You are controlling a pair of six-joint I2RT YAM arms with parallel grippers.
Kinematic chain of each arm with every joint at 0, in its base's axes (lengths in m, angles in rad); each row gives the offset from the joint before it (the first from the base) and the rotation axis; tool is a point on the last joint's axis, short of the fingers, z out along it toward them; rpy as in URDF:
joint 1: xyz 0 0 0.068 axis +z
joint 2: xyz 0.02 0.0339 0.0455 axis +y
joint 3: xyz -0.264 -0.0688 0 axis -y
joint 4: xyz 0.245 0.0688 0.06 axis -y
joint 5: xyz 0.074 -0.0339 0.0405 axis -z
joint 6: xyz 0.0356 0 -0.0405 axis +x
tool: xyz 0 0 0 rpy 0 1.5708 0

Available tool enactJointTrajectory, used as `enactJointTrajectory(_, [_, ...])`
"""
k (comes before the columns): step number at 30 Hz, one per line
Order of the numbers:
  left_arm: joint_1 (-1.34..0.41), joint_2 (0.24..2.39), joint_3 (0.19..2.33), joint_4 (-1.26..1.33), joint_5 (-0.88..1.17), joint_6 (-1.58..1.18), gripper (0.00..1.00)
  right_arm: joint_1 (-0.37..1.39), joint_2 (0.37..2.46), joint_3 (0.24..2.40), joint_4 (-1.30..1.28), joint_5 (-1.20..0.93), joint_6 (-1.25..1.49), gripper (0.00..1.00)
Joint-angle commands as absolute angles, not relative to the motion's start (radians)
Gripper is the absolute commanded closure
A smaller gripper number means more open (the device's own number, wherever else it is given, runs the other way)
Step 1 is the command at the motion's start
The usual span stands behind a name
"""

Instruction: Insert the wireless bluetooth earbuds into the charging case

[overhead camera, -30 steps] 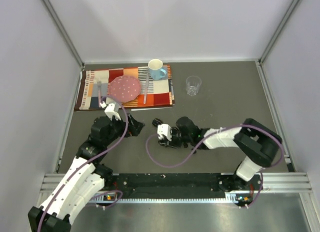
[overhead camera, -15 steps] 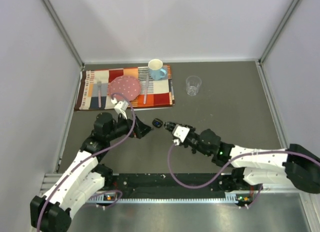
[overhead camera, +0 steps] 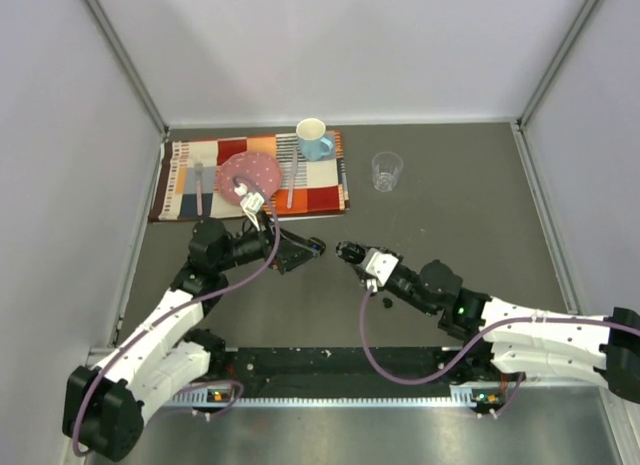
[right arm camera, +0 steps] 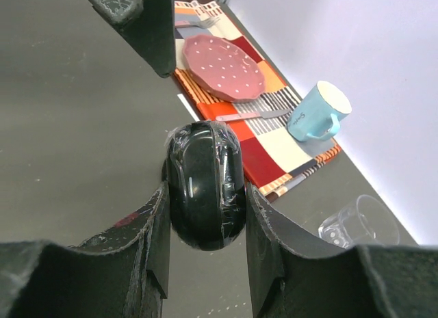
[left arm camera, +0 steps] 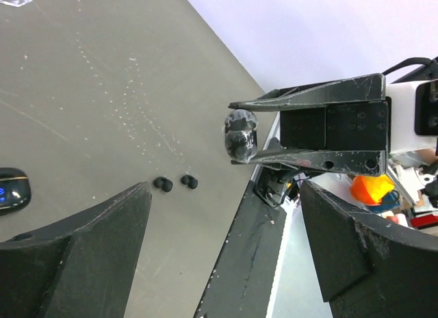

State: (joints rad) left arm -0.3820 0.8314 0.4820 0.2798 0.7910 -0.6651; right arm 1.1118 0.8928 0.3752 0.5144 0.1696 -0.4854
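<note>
My right gripper (right arm camera: 205,195) is shut on a closed glossy black charging case (right arm camera: 205,184), held on edge above the table; in the top view it (overhead camera: 347,252) sits mid-table. The left gripper (overhead camera: 305,251) stands wide open just left of it, facing it, with nothing between its fingers (left arm camera: 226,188). The left wrist view shows the held case (left arm camera: 239,135) between the right fingers. Two tiny black earbuds (left arm camera: 176,183) lie side by side on the grey table, seen as a dark speck (overhead camera: 385,303) under the right arm. A second black case (left arm camera: 10,190) with a blue light lies on the table.
A patterned placemat (overhead camera: 320,197) at the back holds a pink dotted plate (overhead camera: 250,175), cutlery and a blue mug (overhead camera: 314,139). A clear glass (overhead camera: 387,170) stands to its right. White walls enclose the table; a black rail (overhead camera: 340,363) runs along the near edge.
The right arm has unfolded and carried the case up and toward the table's middle. My left gripper has moved right and back, toward the case, staying open.
</note>
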Motion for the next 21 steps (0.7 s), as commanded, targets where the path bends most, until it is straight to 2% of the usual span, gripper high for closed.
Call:
enactJointTrajectory(1, [-0.414, 0.880, 0.511, 0.410, 0.810, -0.706, 0.07, 1.121, 0.873, 0.402, 0.506, 0.141, -0.443, 1.00])
enactJointTrajectory(10, [-0.543, 0.991, 0.574, 0.403, 0.724, -0.721, 0.15, 1.124, 0.910, 0.420, 0.515, 0.133, -0.439, 1.00])
enactJointTrajectory(14, [-0.601, 1.045, 0.589, 0.442, 0.690, -0.747, 0.22, 1.129, 0.923, 0.425, 0.522, 0.133, -0.440, 1.00])
enactJointTrajectory(21, [-0.627, 1.123, 0.600, 0.468, 0.686, -0.772, 0.31, 1.138, 0.925, 0.431, 0.529, 0.144, -0.442, 1.00])
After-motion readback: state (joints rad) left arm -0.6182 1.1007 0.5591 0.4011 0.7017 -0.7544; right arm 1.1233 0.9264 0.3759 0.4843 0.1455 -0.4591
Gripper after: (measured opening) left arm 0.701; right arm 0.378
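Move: The charging case in the right fingers lies about 8 cm to the right of the left hand, roughly level with it in height and in reach. The blue-lit case on the table is some 6 cm ahead, 3 cm right and 20 cm below the left hand; two loose earbuds lie about 4 cm back and 15 cm right, equally low. From the right hand, the held case sits right at its fingertips. Left hand slides about 6 cm right, part-closing its fingers towards the case the right hand keeps and lowers 2 cm. ##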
